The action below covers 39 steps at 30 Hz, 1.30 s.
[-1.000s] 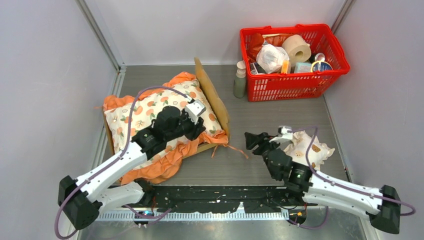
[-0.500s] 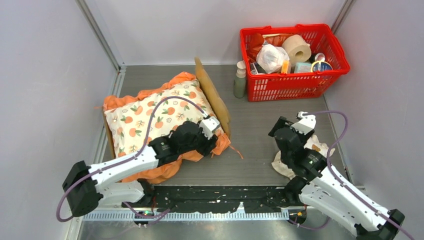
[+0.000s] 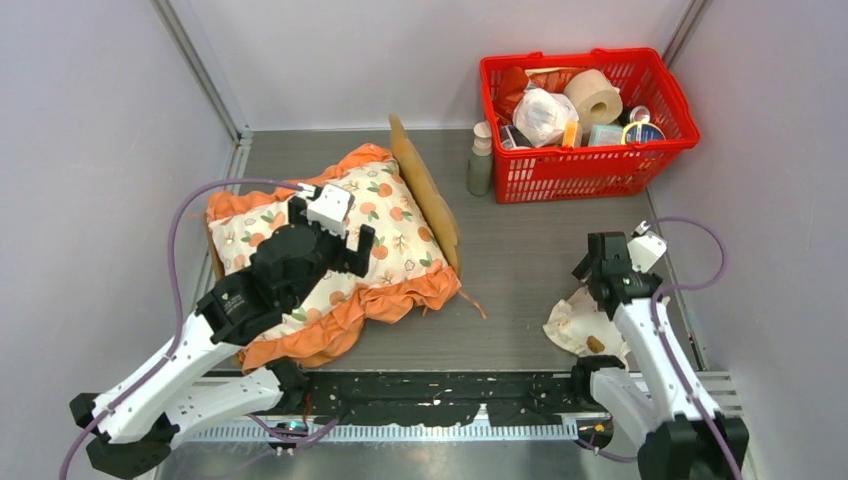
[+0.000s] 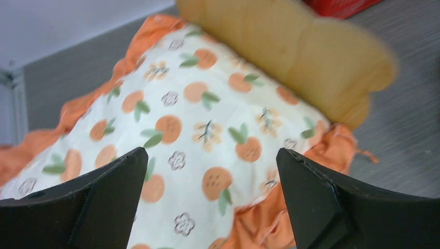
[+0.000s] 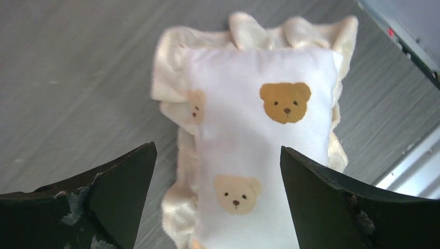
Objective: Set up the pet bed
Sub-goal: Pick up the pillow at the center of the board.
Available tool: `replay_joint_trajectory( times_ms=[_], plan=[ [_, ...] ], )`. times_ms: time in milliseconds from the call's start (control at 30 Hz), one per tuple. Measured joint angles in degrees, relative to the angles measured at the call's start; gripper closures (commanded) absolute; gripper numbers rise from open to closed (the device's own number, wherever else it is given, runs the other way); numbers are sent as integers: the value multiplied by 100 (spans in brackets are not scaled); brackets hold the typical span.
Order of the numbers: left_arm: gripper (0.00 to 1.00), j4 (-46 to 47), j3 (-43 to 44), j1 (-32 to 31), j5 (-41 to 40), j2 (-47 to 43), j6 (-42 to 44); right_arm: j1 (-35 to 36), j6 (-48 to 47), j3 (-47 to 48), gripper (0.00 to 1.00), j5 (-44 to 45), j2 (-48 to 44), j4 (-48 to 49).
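Observation:
The pet bed shows only its wavy light-wood headboard (image 3: 425, 195) (image 4: 290, 57), standing on edge. The cream orange-print cushion (image 3: 400, 235) (image 4: 197, 119) lies against it and hides the base. My left gripper (image 3: 338, 228) (image 4: 211, 153) hovers open over the cushion's middle, nothing between its fingers. At the near right, a small cream frilled pillow with brown bear faces (image 3: 575, 325) (image 5: 259, 135) lies flat on the table. My right gripper (image 3: 600, 262) (image 5: 218, 149) hangs open above it, apart from it.
A red basket (image 3: 590, 160) full of household items stands at the back right, with a small bottle (image 3: 480, 160) beside its left wall. Grey walls close in on both sides. A black rail (image 3: 440, 385) runs along the near edge.
Both grippers have opened wide. The left one drew back from the cushion's right ruffle to over its middle. The right one swung right and came down over the small pillow.

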Motion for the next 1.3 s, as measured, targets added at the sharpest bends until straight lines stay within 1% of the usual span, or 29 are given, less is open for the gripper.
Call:
replay_joint_trajectory(
  times_ms=[100, 167, 233, 300, 333, 367, 400, 467, 567, 667, 767, 833, 933, 1067, 1133, 1233, 1267, 1300],
  plan=[
    [1, -459, -293, 404, -201, -245, -236, -409, -9, 44, 4, -258, 828, 24],
    [0, -717, -640, 754, -247, -439, -387, -584, -22, 42, 1, -341, 1320, 26],
    [0, -962, -940, 1097, -319, -708, -535, -699, -28, 28, 7, -380, 1558, 76],
    [0, -1091, -1106, 1346, -404, -955, -640, -758, -39, -20, 23, -426, 1602, 197],
    [0, -1115, -1139, 1429, -448, -1014, -693, -767, -46, -42, 44, -452, 1613, 245],
    [0, -1147, -1154, 1537, -520, -1073, -743, -772, -61, -48, 57, -479, 1639, 282],
    [1, -1152, -1154, 1617, -588, -1117, -802, -772, -111, -48, 78, -490, 1681, 315],
    [2, -1172, -1154, 1808, -693, -1117, -911, -772, -240, -46, 93, -509, 1716, 369],
    [3, -1307, -1154, 2194, -820, -1075, -1174, -772, -612, 66, 95, -566, 1499, 330],
    [4, -1397, -1154, 2586, -837, -1137, -1449, -772, -1073, 463, 95, -793, 782, 238],
    [4, -1410, -1147, 2813, -769, -1182, -1648, -752, -1534, 1270, 95, -1252, -105, 243],
    [4, -1471, -1086, 2859, -752, -1185, -1742, -721, -1764, 1845, 95, -1626, -455, 256],
    [4, -1534, -953, 2881, -699, -1158, -1764, -662, -2000, 2776, 95, -2424, -741, 280],
    [3, -1576, -857, 2881, -671, -1300, -1735, -529, -1987, 3698, 95, -3641, -767, 363],
    [2, -1639, -857, 2881, -702, -1412, -1729, -332, -1851, 4030, 95, -4140, -688, 509],
    [1, -1711, -859, 2881, -820, -1554, -1681, 273, -1639, 4325, 94, -4540, -522, 828],
    [0, -1722, -861, 2881, -892, -1580, -1659, 525, -1617, 4402, 95, -4538, -426, 876],
    [0, -1729, -872, 2881, -1027, -1598, -1620, 953, -1596, 4531, 95, -4389, -271, 911]
  ],
)
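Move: The right hand hovers above the small bear pillow, whose middle lies about 3 cm back, 1 cm right and 7 cm below. From this hand the red basket is some 35 cm ahead and 3 cm left, the bottle roughly 27 cm ahead and 29 cm left, both near its height. From the left hand the bear pillow lies about 55 cm right, 5 cm back and 28 cm below. Right hand dips, pinches the bear pillow, lifts about 40 cm while swinging left; open left hand travels left, sinking. ##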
